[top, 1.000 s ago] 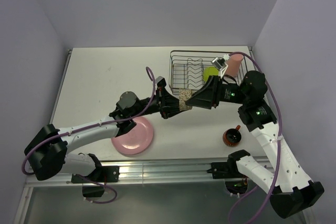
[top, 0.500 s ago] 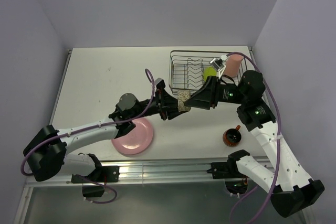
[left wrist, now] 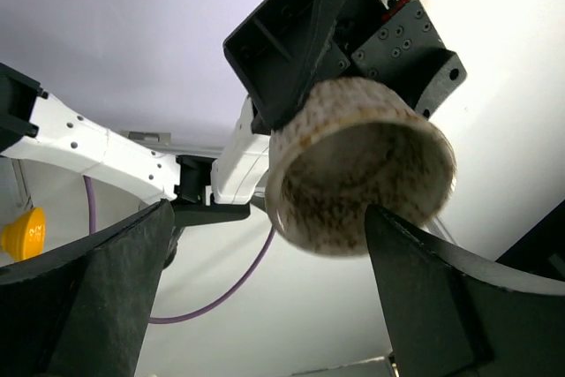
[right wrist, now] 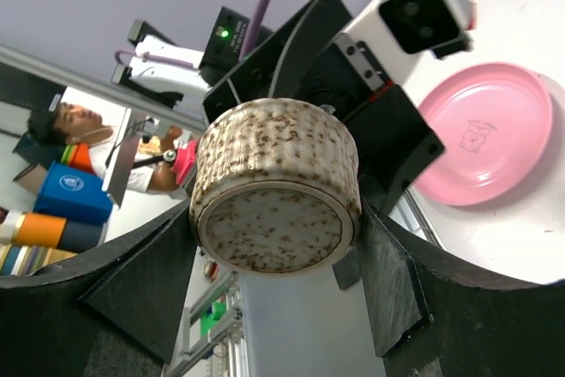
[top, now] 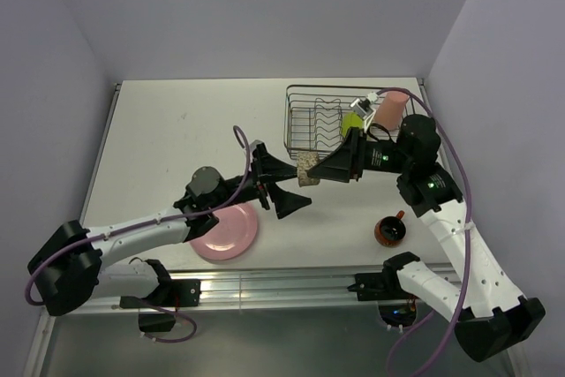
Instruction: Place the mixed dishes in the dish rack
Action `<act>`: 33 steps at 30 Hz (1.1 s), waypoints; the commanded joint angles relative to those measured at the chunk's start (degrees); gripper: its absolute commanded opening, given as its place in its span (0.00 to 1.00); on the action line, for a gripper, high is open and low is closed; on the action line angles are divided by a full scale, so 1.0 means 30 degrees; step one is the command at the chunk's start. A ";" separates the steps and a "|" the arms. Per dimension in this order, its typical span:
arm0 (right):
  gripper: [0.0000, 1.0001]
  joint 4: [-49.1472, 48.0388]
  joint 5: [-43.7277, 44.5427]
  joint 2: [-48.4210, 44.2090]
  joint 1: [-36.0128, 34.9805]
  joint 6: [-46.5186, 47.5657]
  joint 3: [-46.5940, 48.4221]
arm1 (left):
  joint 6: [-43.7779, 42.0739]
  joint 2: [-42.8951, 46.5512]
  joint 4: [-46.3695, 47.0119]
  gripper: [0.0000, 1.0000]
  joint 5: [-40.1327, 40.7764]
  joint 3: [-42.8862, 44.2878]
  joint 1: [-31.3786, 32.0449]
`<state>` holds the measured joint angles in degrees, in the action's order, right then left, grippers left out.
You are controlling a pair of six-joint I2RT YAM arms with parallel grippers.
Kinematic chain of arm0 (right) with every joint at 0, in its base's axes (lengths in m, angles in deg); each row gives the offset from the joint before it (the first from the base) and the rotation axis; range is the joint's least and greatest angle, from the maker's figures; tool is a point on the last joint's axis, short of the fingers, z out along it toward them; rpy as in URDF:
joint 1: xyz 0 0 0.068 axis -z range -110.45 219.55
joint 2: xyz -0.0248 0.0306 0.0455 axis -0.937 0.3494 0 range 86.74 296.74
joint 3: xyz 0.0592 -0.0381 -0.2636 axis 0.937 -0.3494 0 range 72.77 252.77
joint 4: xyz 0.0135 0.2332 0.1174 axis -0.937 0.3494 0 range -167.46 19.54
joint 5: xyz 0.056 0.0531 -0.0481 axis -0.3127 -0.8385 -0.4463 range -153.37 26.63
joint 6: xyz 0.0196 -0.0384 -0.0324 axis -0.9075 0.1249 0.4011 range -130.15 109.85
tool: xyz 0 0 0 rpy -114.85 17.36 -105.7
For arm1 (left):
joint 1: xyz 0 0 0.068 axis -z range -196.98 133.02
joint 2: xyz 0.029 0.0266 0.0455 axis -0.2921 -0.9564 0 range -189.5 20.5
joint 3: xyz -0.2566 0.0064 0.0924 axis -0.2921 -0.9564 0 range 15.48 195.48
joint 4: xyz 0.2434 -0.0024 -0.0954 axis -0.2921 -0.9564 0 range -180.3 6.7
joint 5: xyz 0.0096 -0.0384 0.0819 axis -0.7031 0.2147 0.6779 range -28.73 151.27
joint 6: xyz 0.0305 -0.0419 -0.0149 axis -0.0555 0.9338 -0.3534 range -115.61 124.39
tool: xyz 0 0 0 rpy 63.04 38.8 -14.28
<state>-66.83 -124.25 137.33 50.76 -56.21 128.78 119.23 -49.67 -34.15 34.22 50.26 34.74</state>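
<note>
The small speckled beige cup hangs in mid-air over the table, with my right gripper shut on its sides; its base faces the right wrist camera between the two black fingers. My left gripper is open just left of the cup and apart from it; the cup's mouth faces it. The pink plate lies flat near the front. The dark red mug stands at the front right. The dish rack holds the yellow-green bowl and the salmon tumbler.
The rack sits at the table's back right, near the right wall. A metal rail runs along the table's near edge, by the arm bases. Purple cables loop off both arms.
My left gripper, shut on the cup a second ago, has opened wide and drawn back to the left. The cup stays in the right gripper, which barely moved.
</note>
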 commanded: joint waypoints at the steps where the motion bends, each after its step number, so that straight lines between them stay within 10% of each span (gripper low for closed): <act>1: 0.00 0.1169 0.0898 0.0566 -0.0125 0.1463 0.1485 | 0.2530 0.1882 -0.0989 0.96 0.0462 -0.0752 -0.0862; 15: 0.00 0.7615 1.0998 0.9785 -0.0183 0.5831 0.9274 | -0.6728 0.6280 -1.8454 0.95 -0.0155 0.2174 -0.3647; 33: 0.00 1.2479 1.9532 2.2187 -0.0945 0.8060 2.1260 | -0.5647 1.0703 -2.1304 0.95 0.1457 0.0418 -0.3560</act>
<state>-33.10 -70.53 201.21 48.82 -33.59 188.14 101.31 -19.86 -96.14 36.49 52.69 24.08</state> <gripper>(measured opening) 0.743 0.943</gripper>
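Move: Some 34 cm ahead of the right hand, about 1 cm to its left and 30 cm lower, is the rack's left end, the place for the speckled ramekin already in its grip. Already in the rack, the green bowl sits about 35 cm ahead and 14 cm to its right, with the pink cup some 37 cm ahead and 25 cm right. From the empty left hand, the pink plate lies about 5 cm ahead, 21 cm left and 33 cm below. Sweeping forward about 32 cm and sinking some 14 cm, the right hand carries the ramekin in its kept grip to the rack's left end, fingers tipping down and swinging clockwise from left towards forward. The open left hand draws off left about 9 cm towards the plate and down 6 cm, its fingers tipping down some 30 degrees. ##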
